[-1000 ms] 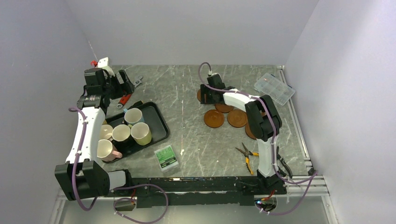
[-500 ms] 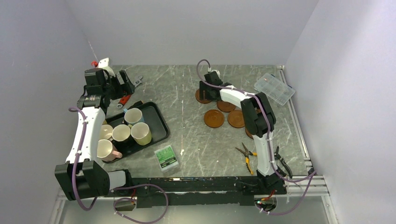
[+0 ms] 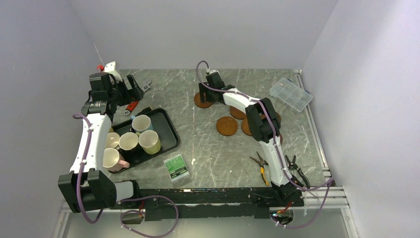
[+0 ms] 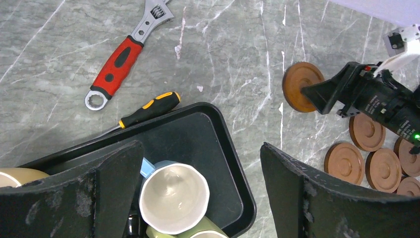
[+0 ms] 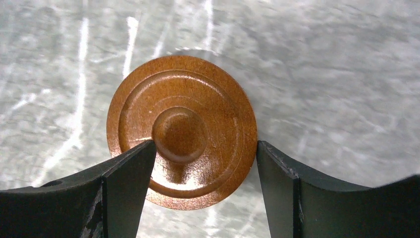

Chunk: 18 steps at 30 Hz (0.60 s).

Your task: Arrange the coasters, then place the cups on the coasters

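My right gripper (image 5: 205, 144) is shut on one round reddish-brown coaster (image 5: 181, 129), its fingers against the disc's two sides, low over the table at the back centre (image 3: 200, 99). Several more coasters (image 3: 227, 125) lie clustered to its right, partly hidden by the right arm. The cups stand bunched in a black tray (image 3: 168, 124) on the left: light blue (image 4: 171, 198), olive-yellow (image 3: 149, 142) and pink (image 3: 113, 159) among them. My left gripper (image 4: 199, 145) hangs open high above the tray's far corner, holding nothing.
A red-handled wrench (image 4: 119, 64) and a black-and-yellow screwdriver (image 4: 148, 109) lie behind the tray. A small green box (image 3: 176, 167) sits near the front edge. Pliers (image 3: 262, 166) lie at the front right; a clear compartment box (image 3: 291, 93) is at the back right.
My right gripper has travelled left and slightly farther back, moving the coaster away from the cluster. The left arm and the cups have stayed put.
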Available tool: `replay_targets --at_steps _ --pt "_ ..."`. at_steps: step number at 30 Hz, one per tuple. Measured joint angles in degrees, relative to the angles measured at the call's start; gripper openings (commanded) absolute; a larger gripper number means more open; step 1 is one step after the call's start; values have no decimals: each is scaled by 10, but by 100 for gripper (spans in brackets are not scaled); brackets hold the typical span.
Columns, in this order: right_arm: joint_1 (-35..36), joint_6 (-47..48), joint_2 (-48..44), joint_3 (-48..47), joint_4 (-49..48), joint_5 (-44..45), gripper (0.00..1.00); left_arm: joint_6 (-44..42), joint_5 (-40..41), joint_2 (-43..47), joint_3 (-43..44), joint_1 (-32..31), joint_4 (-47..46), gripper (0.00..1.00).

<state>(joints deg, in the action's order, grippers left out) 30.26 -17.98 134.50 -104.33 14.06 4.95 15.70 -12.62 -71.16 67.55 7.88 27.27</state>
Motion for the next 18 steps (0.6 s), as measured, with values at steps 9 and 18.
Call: replay_targets --at_steps 9,18 --pt "37 -5 73 -112 -6 -50 78 1 -7 -10 0 12 0 94" --pt "56 -10 99 -156 -4 -87 86 5 -21 -16 0 28 0 94"
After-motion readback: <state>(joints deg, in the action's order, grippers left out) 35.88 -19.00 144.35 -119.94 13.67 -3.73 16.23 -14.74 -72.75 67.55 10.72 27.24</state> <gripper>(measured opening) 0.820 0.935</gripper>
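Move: The coaster being moved lies between the right fingers, its middle about 2 cm left of the hand, 1 cm ahead and 1 cm below. Two coasters stay behind: one 15 cm back and 10 cm right, the other 7 cm back and 16 cm right. The blue cup stands 17 cm back and 29 cm left, a few centimetres higher. From the idle left hand, that moving coaster is about 15 cm ahead, 27 cm right and 23 cm down. With its right-hand finger still against the coaster's right rim and the other fingertip over its top, the right hand pushes the coaster left across the open table towards the tray, some 10 cm, quickly and then easing off. It turns about 10 degrees counter-clockwise, its left side rising a little, and lifts about 1 cm; the fingers stay wide. ##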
